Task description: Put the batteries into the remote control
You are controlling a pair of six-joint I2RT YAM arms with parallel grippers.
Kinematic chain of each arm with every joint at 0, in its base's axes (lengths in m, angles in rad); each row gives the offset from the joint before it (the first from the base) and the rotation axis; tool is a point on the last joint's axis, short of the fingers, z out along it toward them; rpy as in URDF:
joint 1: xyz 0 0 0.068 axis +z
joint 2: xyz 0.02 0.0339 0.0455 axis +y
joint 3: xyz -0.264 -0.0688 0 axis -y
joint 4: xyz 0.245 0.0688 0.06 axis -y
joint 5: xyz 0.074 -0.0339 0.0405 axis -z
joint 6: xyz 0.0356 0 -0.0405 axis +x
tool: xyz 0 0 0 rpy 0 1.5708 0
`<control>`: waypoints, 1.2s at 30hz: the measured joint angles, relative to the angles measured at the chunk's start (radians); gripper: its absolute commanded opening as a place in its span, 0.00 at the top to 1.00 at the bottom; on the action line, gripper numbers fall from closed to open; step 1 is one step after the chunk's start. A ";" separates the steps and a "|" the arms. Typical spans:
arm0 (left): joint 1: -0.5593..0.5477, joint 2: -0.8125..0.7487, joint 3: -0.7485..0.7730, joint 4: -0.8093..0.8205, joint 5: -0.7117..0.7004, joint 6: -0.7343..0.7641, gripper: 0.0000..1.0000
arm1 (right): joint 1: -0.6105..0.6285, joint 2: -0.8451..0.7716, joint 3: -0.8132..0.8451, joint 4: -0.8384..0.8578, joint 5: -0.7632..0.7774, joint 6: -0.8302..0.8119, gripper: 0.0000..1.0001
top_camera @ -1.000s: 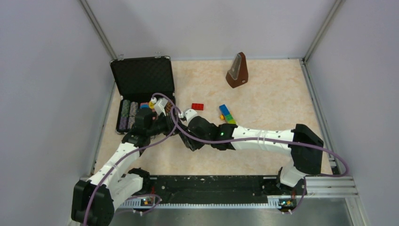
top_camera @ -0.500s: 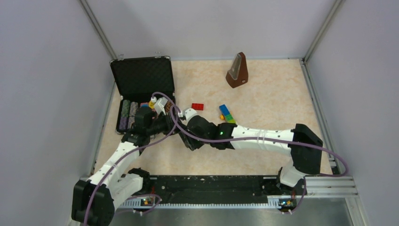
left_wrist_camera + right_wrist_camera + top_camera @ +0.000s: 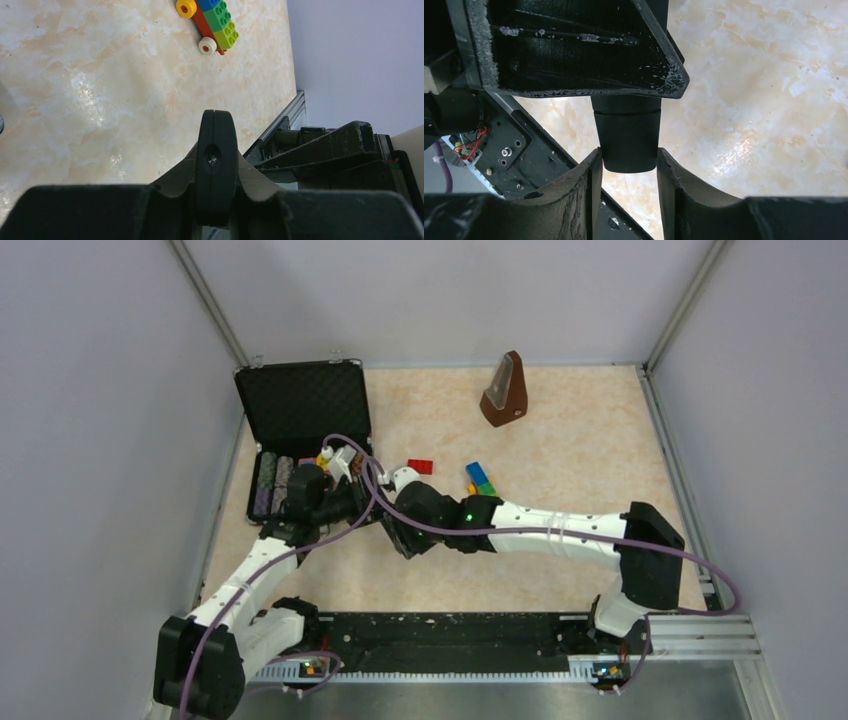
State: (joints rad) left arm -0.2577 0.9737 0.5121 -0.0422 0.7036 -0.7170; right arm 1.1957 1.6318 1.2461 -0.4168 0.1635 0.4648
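Observation:
The remote control (image 3: 216,165) is a slim black bar, seen end-on in the left wrist view. My left gripper (image 3: 217,154) is shut on it, one finger on each flat side. In the right wrist view the remote's other end (image 3: 628,145) pokes out from under the left gripper's body. It sits between the tips of my right gripper (image 3: 628,153), which are opening. In the top view the two grippers (image 3: 350,502) (image 3: 395,512) meet left of the table's middle and hide the remote. No batteries are in view.
A colourful toy-brick train (image 3: 482,480) (image 3: 210,25) and a flat red brick (image 3: 420,466) lie just beyond the right wrist. An open black case (image 3: 300,410) with chips stands at the far left. A brown metronome (image 3: 505,390) stands at the back. The mounting rail (image 3: 440,640) runs along the near edge.
Both wrists have risen slightly, still close together at the remote. Nothing else on the table has moved.

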 measured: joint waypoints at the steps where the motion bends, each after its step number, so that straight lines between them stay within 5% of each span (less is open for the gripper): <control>1: 0.000 0.000 0.000 0.003 0.002 -0.006 1.00 | -0.001 0.000 0.005 -0.006 0.000 0.003 0.58; 12: -0.005 0.000 0.033 0.027 0.092 -0.103 1.00 | -0.021 0.024 0.085 -0.053 -0.016 0.026 0.49; 24: -0.007 0.013 0.047 0.032 0.122 -0.154 1.00 | -0.041 0.026 0.142 -0.111 -0.018 0.038 0.16; 36: -0.003 0.035 0.097 0.058 0.106 -0.235 1.00 | -0.095 -0.181 0.072 -0.081 -0.092 0.137 0.11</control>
State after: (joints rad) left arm -0.2611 1.0088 0.6086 0.0158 0.8093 -0.9524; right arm 1.1011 1.4509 1.3186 -0.4980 0.0715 0.6018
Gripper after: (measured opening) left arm 0.229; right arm 0.888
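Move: Both hands are on the remote control: the right fingers still straddle its near end, with the remote's middle about 4 cm ahead, 3 cm left and 1 cm above them. The chip case stands some 15 cm ahead and 19 cm left of the right hand; the red block lies about 18 cm ahead and 3 cm right, the toy train 14 cm ahead and 15 cm right, all lower by 10 cm or more. From the left hand the remote's middle is about 2 cm back, 1 cm right and 1 cm below. The right fingers spread from a narrow gap to nearly wide open and come free of the sides of the remote's near end, the hand creeping up and slightly forward at first, then rising faster away from the remote, about 9 cm up in all with a late drift to the right. The left hand keeps its pinch on the remote and lifts it about 5 cm while drifting some 2 cm right and tilting roughly 10 degrees. ##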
